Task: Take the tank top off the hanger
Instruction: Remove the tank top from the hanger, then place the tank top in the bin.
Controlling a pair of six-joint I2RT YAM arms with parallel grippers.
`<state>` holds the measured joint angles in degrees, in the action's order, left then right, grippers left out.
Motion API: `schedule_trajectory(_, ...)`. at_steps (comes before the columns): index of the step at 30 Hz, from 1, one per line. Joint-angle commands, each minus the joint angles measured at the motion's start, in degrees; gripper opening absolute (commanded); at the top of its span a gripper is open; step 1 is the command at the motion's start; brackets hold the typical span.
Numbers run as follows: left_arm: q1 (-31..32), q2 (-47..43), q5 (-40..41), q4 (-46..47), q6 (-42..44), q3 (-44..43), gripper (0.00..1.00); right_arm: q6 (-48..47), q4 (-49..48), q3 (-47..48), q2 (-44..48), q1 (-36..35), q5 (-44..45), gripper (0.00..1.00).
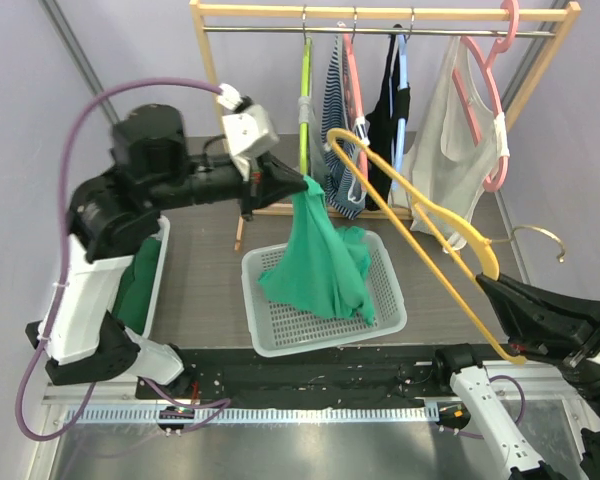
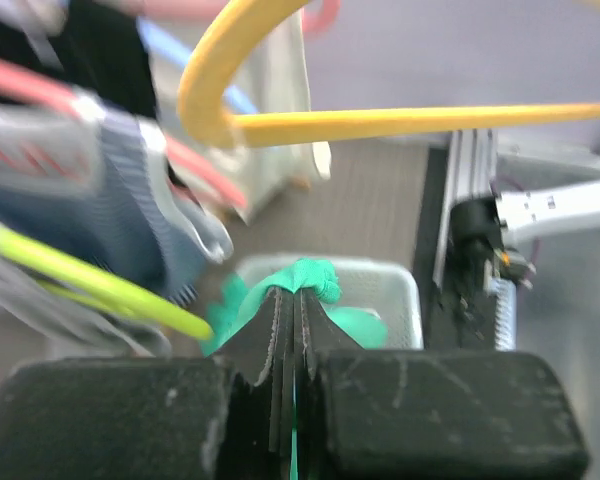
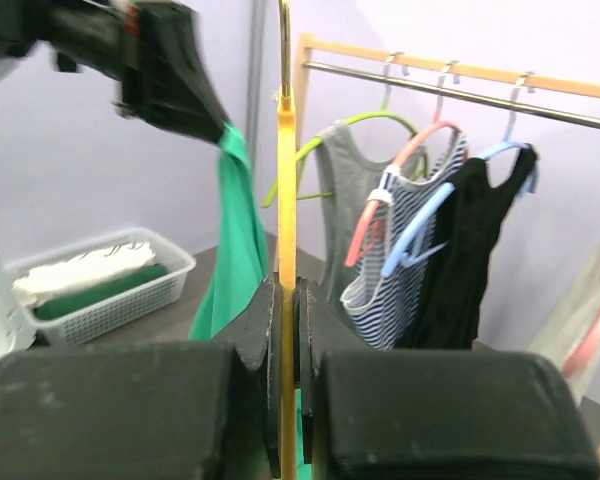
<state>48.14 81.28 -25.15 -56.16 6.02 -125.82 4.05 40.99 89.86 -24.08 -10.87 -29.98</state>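
Note:
The green tank top (image 1: 322, 262) hangs from my left gripper (image 1: 302, 184), which is shut on its top edge; its lower part rests in the white mesh basket (image 1: 320, 346). In the left wrist view a bunch of the green tank top (image 2: 312, 276) pokes out past the left gripper (image 2: 298, 296). My right gripper (image 1: 494, 280) is shut on the yellow hanger (image 1: 420, 208), which slants up to the left, bare, just right of the cloth. The right wrist view has the hanger (image 3: 286, 180) pinched upright in the right gripper (image 3: 288, 292), with the tank top (image 3: 235, 240) behind it on the left.
A wooden clothes rack (image 1: 380, 20) at the back carries several garments on coloured hangers, with pink hangers (image 1: 490, 95) at its right end. A white bin (image 1: 158, 262) with folded green cloth stands at the left, under the left arm.

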Motion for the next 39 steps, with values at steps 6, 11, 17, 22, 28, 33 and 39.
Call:
schedule_trajectory(6, 1.0, 0.8, -5.8, -0.1, 7.8, -16.8, 0.0, 4.2, -11.0, -7.3, 1.1, -0.4, 13.8, 0.01)
schedule_trajectory(11, 1.1, 2.9, -8.5, -0.3, 7.6, -24.3, 0.0, 4.6, -12.3, -10.1, 1.0, -0.4, 15.2, 0.01)
schedule_trajectory(17, 1.2, 7.2, -12.8, 0.7, 6.5, -37.9, 0.0, 4.6, -13.3, -12.1, 0.8, -0.4, 16.8, 0.01)
schedule_trajectory(22, 1.1, 7.4, -13.4, 0.6, 5.4, -38.5, 0.0, 5.1, -13.4, -12.7, 0.7, -0.4, 16.5, 0.01)
schedule_trajectory(28, 1.2, 6.3, -11.3, -0.5, 7.9, -32.1, 0.0, 5.3, -13.5, -13.6, 1.6, -0.4, 17.0, 0.01)
schedule_trajectory(33, 1.1, 3.4, -2.7, 2.2, 10.2, -16.5, 0.0, 5.5, -13.5, -14.5, 2.4, -0.4, 17.4, 0.01)
schedule_trajectory(39, 1.1, 2.2, 9.8, 9.3, 17.2, 0.7, 0.0, 5.1, -13.7, -15.0, 3.2, -0.4, 18.3, 0.01)
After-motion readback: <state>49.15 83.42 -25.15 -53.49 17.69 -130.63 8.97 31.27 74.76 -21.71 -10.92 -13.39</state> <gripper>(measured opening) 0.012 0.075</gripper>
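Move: The left hand already pinches the gathered tank top high over the white basket, whose middle lies roughly 45 cm below, 3 cm ahead and 3 cm right. From that hand the lime hanger hangs about 25 cm ahead, straight in line and near its height; the striped top is some 8 cm right of that hanger and 10 cm lower. From the right hand, holding the bare yellow hanger, the tank top is about 22 cm left, 14 cm ahead and 25 cm down. The tank top, still pinched at one end, is hoisted by the left hand some 15 cm up and 8 cm back as the fingertips tip upward, then swung down about 12 cm and forward again over the basket, in one shaking stroke. The right hand keeps its grip and carries the yellow hanger about 8 cm forward, slightly down and right, turning a little clockwise, then nearly stops. ##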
